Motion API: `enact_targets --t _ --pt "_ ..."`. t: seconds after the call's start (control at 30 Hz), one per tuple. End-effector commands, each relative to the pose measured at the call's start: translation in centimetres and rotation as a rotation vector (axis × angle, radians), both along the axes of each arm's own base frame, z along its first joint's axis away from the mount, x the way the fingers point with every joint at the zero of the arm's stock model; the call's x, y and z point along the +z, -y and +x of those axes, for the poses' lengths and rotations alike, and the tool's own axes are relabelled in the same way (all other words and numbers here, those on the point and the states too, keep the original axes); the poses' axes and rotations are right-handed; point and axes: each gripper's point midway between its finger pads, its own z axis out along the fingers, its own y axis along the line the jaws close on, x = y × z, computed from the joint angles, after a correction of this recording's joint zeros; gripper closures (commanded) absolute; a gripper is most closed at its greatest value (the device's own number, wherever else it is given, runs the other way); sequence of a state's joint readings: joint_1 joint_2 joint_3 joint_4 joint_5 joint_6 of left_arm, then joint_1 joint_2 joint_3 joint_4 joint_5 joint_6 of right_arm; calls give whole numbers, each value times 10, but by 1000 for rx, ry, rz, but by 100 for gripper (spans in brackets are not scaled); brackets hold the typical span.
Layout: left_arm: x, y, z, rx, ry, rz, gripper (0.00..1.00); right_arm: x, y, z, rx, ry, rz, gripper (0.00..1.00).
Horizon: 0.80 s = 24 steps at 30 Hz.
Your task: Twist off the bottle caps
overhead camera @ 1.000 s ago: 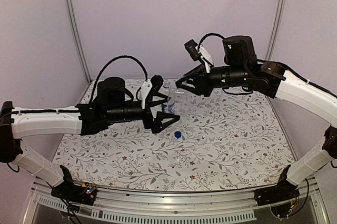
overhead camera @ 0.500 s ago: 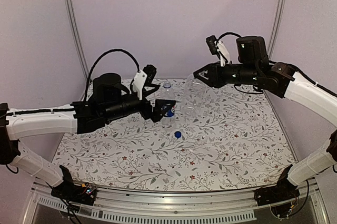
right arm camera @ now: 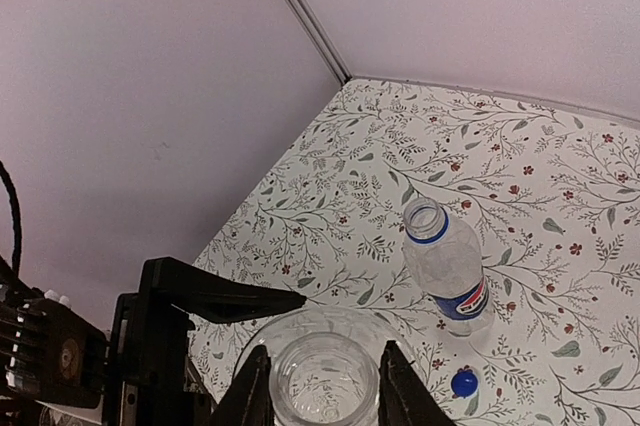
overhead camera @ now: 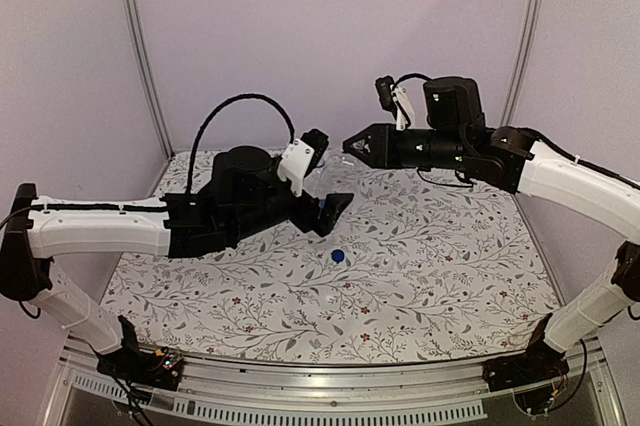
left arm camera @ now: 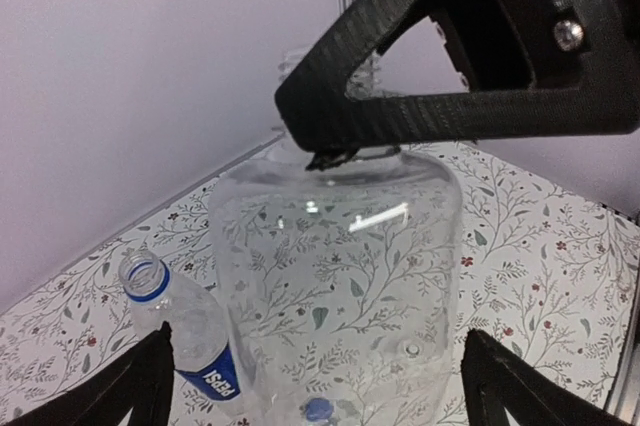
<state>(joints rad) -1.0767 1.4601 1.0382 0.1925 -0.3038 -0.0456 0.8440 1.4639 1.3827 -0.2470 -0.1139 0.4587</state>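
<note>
My right gripper (right arm camera: 325,386) is shut on the neck of the clear unlabelled bottle (left arm camera: 335,266) and holds it upright; I look down into its neck. My left gripper (left arm camera: 318,338) is open, with one finger on each side of that bottle's body and a gap on both sides. In the top view it (overhead camera: 322,178) sits just below the right gripper (overhead camera: 350,144). The labelled bottle (right arm camera: 445,261) stands close by on the table with an open mouth and a blue neck ring. A blue bottle cap (overhead camera: 338,256) lies loose on the cloth in front of it.
A floral cloth (overhead camera: 450,266) covers the table. Purple walls close the back and sides, with metal posts (overhead camera: 140,46) at the back corners. A metal rail (overhead camera: 330,386) with both arm bases runs along the near edge.
The left arm has swung forward and right, bringing its open fingers around the clear bottle. The right gripper has carried that bottle left, toward the left gripper.
</note>
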Motion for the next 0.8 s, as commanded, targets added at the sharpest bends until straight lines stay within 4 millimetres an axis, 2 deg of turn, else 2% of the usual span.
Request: enact_targets --t 0.0,0.23,0.5,0.77 --pt "5 8 -1 37 46 42 0 30 -13 -1 2 19 113 100" --pt "-10 14 3 76 73 98 1 28 -19 -3 21 4 121 100" --pt "-12 9 3 81 111 103 16 27 -16 -5 22 12 118 100" --pt "-10 5 3 72 121 92 26 23 -17 -5 26 12 112 100"
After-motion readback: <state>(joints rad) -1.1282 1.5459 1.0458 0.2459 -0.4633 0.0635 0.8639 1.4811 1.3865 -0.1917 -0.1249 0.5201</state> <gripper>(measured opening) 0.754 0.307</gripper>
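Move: The left gripper, wide open, has the clear bottle just beyond its pads: the body's middle is about 2 cm ahead, 2 cm right and 2 cm lower. The Pepsi bottle stands roughly 8 cm ahead, 4 cm left and 16 cm below that hand; the blue cap lies almost under it, 1 cm ahead, 1 cm right and some 27 cm down. From the right hand, on the clear bottle's top, its middle is about 9 cm below and 1 cm left, level fore and aft. The left fingers close by about a quarter around the clear bottle's body, seeming to touch both sides by the end. First the open left hand eases down about 2 cm and right about 1 cm, taking the bottle deeper between its fingers, tilting some 10 degrees. The right hand keeps its pinch on the bottle's top and carries it about 1.5 cm left into that grip, rising slightly, then holds still. ##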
